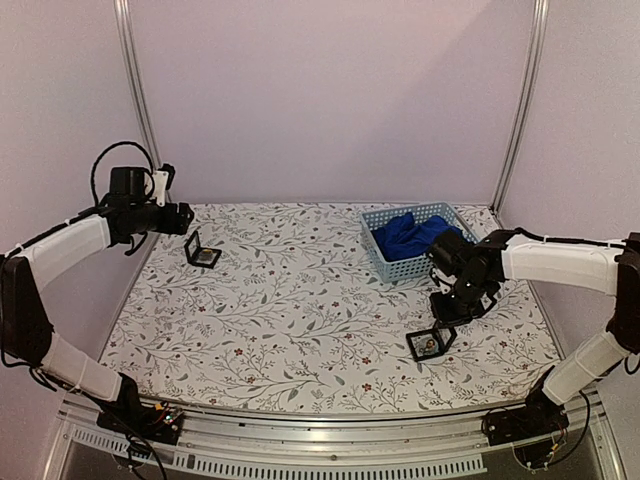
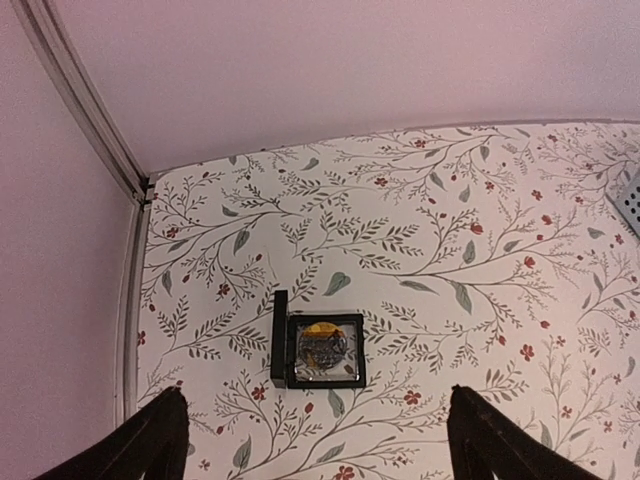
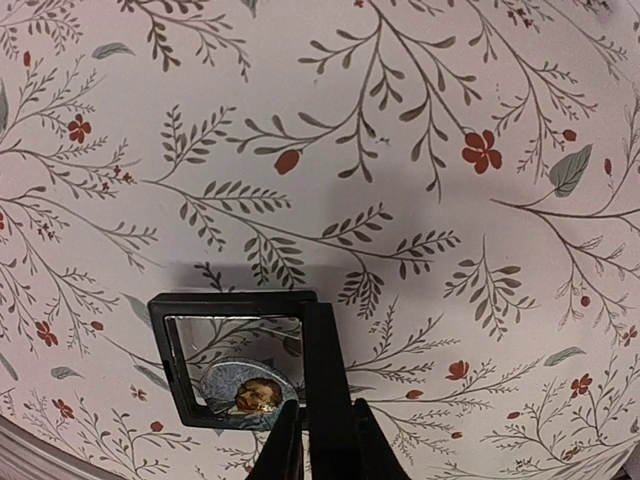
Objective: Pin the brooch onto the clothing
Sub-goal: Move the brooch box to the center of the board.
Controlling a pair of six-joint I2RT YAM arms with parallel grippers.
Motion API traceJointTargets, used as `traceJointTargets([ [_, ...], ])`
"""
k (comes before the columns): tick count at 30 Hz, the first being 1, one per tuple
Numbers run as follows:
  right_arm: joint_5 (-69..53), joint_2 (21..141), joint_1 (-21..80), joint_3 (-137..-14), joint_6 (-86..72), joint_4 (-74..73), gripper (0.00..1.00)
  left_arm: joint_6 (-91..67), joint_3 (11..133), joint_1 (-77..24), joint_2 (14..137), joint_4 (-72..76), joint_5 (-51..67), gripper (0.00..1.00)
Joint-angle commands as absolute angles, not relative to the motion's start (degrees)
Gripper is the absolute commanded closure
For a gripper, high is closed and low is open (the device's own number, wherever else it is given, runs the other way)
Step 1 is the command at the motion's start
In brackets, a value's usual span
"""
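The clothing is a bundled royal-blue cloth lying in a light-blue basket at the back right. A black hinged case lies open on the table and holds a round brooch with a painted face. My right gripper is shut on the case's upright black half; from above, this case sits just under the right gripper. A second open black case holds another round brooch. My left gripper hangs open above it, touching nothing.
The table wears a floral cloth. Metal frame posts rise at both back corners against pale walls. The second case lies at the back left, below the left gripper. A basket corner shows at the left wrist view's right edge.
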State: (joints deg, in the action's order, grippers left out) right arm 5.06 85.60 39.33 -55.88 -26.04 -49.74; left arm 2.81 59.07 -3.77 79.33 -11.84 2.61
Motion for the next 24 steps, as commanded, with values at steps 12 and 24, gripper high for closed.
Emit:
traceJointTargets([
  [12, 8.5, 87.7, 18.36, -63.23, -9.55, -49.92, 0.97, 2.32, 58.75, -4.22, 78.22, -11.37, 4.44, 0.11],
  [24, 6.05, 89.19, -2.25, -63.56, 3.63, -46.57, 0.96, 2.02, 59.05, -4.22, 78.73, -11.22, 5.92, 0.11],
])
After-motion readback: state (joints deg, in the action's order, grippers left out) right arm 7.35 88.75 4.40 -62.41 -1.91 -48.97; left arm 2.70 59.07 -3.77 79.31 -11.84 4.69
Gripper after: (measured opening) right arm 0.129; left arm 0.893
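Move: The right hand already has the open brooch box by its lid. Clear board right of the basket, where the box is being taken, lies about 10 cm ahead of this hand, 17 cm to its right and 5 cm below; the board's right edge is some 12 cm farther right. The basket with the blue clothing sits about 23 cm straight ahead of the hand, 2 cm lower. From the left hand that clear spot is roughly 87 cm right, 10 cm back and 20 cm down. Rightward and outward, the right hand swings the box about 17 cm right and 9 cm forward, past the near side of the basket towards the board's right edge, rising some 2 cm midway and going almost purely right at the end. It keeps its pinch on the upright lid, turning roughly 10 degrees clockwise. ##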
